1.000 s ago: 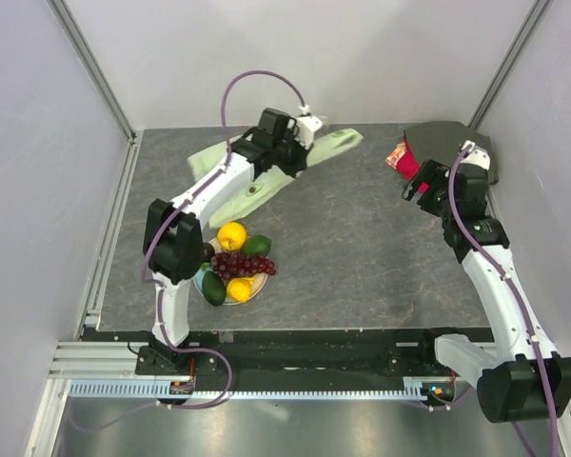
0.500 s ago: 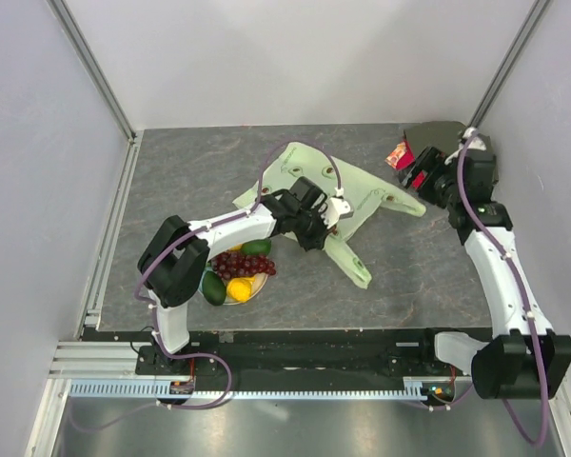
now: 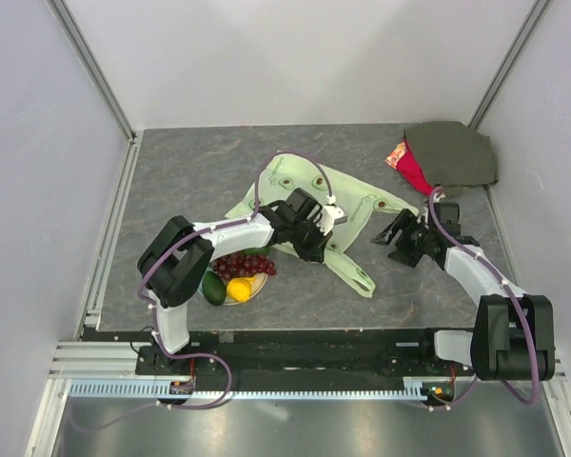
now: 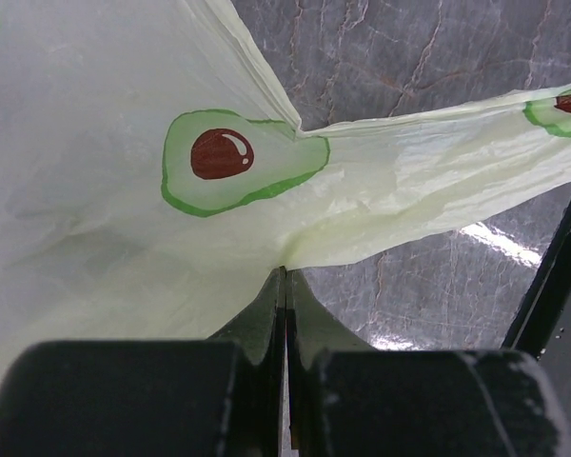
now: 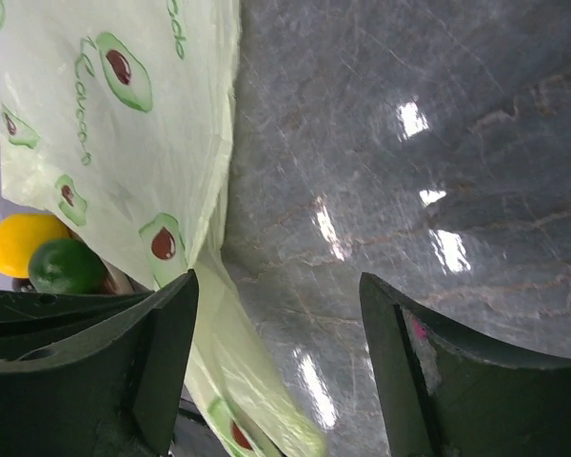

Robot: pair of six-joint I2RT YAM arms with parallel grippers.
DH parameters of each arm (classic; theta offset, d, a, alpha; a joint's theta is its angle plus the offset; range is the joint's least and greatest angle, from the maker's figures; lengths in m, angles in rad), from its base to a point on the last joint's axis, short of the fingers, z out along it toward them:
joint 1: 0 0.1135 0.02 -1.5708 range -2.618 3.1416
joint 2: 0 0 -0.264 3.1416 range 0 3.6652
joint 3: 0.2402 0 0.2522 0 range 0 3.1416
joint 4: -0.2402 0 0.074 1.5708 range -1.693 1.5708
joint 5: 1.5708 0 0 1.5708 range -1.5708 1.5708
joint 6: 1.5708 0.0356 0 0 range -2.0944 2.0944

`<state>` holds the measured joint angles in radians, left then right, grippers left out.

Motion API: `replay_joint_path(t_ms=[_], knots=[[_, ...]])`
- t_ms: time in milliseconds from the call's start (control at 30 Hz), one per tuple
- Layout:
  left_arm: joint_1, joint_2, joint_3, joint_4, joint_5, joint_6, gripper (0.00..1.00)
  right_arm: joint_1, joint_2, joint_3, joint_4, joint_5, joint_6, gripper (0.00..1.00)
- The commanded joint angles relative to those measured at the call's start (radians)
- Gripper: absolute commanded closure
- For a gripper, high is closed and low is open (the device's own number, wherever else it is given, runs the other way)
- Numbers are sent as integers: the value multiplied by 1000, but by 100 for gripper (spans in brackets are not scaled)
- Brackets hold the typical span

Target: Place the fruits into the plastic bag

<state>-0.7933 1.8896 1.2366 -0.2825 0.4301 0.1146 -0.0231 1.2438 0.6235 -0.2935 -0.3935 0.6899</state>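
Observation:
The pale green plastic bag (image 3: 347,205) with avocado prints lies spread on the table's middle. My left gripper (image 3: 316,240) is shut on the bag's edge; in the left wrist view the bag (image 4: 171,152) is pinched between the closed tips (image 4: 285,276). The fruits sit on a plate at front left: grape bunch (image 3: 243,264), lemon (image 3: 239,288), green avocado (image 3: 213,288). My right gripper (image 3: 388,235) is open and empty, low over the table beside the bag's right handle. The right wrist view shows the bag (image 5: 105,124), a yellow fruit (image 5: 19,240) and a green avocado (image 5: 65,267).
A dark green and red cloth (image 3: 444,157) lies at the back right corner. The plate (image 3: 253,292) holds the fruits near the left arm. Grey walls and a metal rail (image 3: 114,228) bound the table.
My left gripper pulled the bag from the back toward the middle, next to the fruit plate. My right arm swung from the cloth at back right down to the bag's right side.

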Motion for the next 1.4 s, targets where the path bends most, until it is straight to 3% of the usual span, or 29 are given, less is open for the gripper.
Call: replay_joint_path(t_ms=[0, 67, 167, 367, 500, 733, 933, 1367], knots=[[-3, -30, -6, 37, 50, -33, 78, -3, 25, 13, 136, -35, 37, 24], [-3, -75, -8, 36, 44, -29, 47, -5, 11, 30, 123, -3, 39, 24], [-4, -147, -5, 32, 50, -26, 35, -8, -12, 56, 70, 65, 23, 24], [-24, -213, 50, 69, 32, -105, 33, -14, -107, 73, -7, 188, 5, 24], [-53, -118, 191, 63, -71, -158, 33, -17, -161, 93, -38, 240, 3, 23], [-142, 218, 438, -130, -385, -118, 32, -17, -230, 110, -96, 272, 5, 22], [-169, 264, 443, -144, -471, -127, 32, -18, -283, 97, -127, 286, 7, 22], [-170, 264, 439, -87, -510, -118, 37, -17, -299, 85, -145, 283, 5, 22]])
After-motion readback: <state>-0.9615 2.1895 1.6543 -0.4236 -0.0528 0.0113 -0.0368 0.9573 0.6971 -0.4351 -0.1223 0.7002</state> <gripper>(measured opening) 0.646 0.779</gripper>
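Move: The left gripper still pinches the bag's near edge by the root of the near handle. From it, the bag's mouth edge beside that handle is about 8 cm right, 4 cm ahead and 4 cm below. The near handle's tip is some 13 cm right and 7 cm back, the far handle's tip roughly 22 cm right and 11 cm ahead; the grapes are 17 cm left, 2 cm back. From the right gripper, that mouth edge is about 9 cm left, level ahead, 5 cm lower. Open the left fingers to let go of the plastic, lift straight up, then arc right and slightly forward, peaking about 12 cm up. Bring the open gripper down to the bag's mouth edge beside the near handle, easing back left and steepening the fingers some 15 degrees. Meanwhile raise the still-open right gripper about 7 cm and draw it 5 cm right, clear of the bag. ##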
